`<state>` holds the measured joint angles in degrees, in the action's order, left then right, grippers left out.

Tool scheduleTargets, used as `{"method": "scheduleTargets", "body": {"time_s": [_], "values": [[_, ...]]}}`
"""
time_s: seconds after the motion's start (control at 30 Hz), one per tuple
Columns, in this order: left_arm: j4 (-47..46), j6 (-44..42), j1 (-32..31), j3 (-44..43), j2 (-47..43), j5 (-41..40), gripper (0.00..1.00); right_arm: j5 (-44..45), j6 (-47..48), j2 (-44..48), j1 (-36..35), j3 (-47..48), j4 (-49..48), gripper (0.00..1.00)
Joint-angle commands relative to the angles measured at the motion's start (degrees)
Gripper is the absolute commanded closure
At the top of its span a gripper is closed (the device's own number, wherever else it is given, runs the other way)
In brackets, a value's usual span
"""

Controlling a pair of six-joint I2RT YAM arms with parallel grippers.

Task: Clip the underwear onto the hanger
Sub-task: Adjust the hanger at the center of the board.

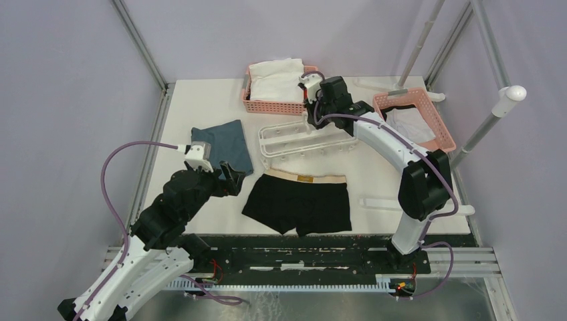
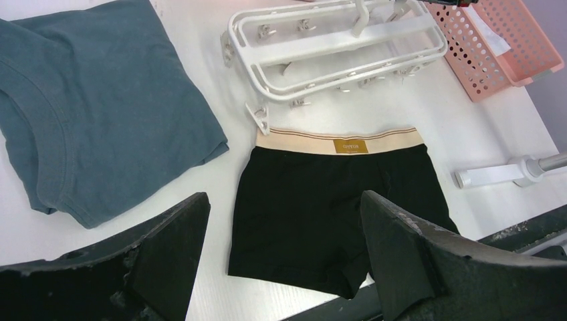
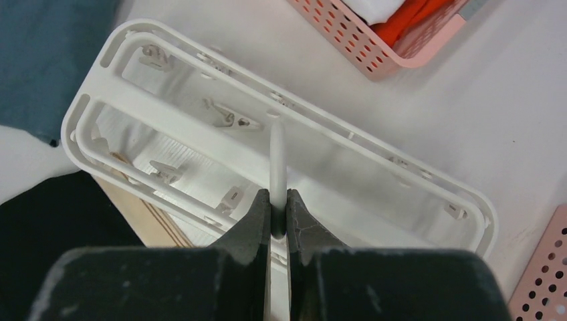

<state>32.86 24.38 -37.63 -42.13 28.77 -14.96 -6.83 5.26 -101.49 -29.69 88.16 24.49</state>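
The underwear (image 1: pixel 297 200), black with a tan waistband, lies flat near the table's front edge, also seen in the left wrist view (image 2: pixel 334 194). Just behind its waistband is the white hanger (image 1: pixel 301 137), a rectangular frame with small clips (image 2: pixel 334 40). My right gripper (image 1: pixel 314 110) is above the hanger's middle, shut on its thin white hook (image 3: pixel 278 154); the jaws (image 3: pixel 279 197) pinch the hook's stem. My left gripper (image 1: pixel 234 177) hovers open to the left of the underwear, with its wide-apart fingers (image 2: pixel 284 200) holding nothing.
A folded blue-grey cloth (image 1: pixel 224 144) lies left of the hanger. A pink basket (image 1: pixel 271 107) with a white garment stands at the back, another pink basket (image 1: pixel 384 100) at the right. A white rod (image 1: pixel 378 202) lies right of the underwear.
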Motion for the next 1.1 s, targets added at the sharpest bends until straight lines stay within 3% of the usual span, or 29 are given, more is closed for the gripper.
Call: {"method": "scheduleTargets", "body": {"time_s": [0.0, 0.23, 0.47, 0.67, 1.07], "values": [[-2.63, -2.01, 0.18, -0.06, 0.24, -0.23, 0.1, 3.69, -4.77, -0.24, 0.49, 1.72, -8.92, 1.0], [-2.63, -1.99, 0.2, 0.03, 0.33, -0.33, 0.1, 5.24, -5.34, -3.11, 1.35, 2.58, -10.07, 0.94], [-2.64, -1.97, 0.19, 0.05, 0.81, -0.43, 0.1, 5.25, -4.73, -3.75, 2.34, 2.76, -10.42, 0.64], [-2.61, -1.73, 0.16, 0.1, 0.78, -1.37, 0.1, 2.96, -5.65, 4.62, 3.59, -3.06, -14.17, 0.49], [-7.16, 1.85, 0.19, 1.96, 5.2, -0.23, 0.1, 1.73, -13.2, 21.73, 4.03, -14.95, -12.16, 0.39]]}}
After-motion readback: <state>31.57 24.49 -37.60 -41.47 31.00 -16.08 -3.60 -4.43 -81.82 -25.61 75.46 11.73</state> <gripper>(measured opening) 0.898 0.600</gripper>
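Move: The right hand holds the hanger by its hook, still turned a little counter-clockwise of square. The table spot where its body is to rest lies about 2 cm ahead, 1 cm right and 11 cm below. From this hand the black underwear lies some 22 cm back and 4 cm left, the basket of white cloth about 19 cm ahead and 10 cm left, and the teal cloth 29 cm left and 2 cm back. From the idle left hand that spot is roughly 24 cm ahead, 23 cm right. Keeping its pinch on the hook, the right hand eases the hanger forward and down about 3 cm each way, away from the underwear and onto the table, while swinging clockwise nearly 10 degrees to square it up. The fingers then open to a bit over half and let go of the hook, edging slightly farther forward before the hand climbs some 13 cm, drawing back about 6 cm and a little right as the fingers tip upward. ##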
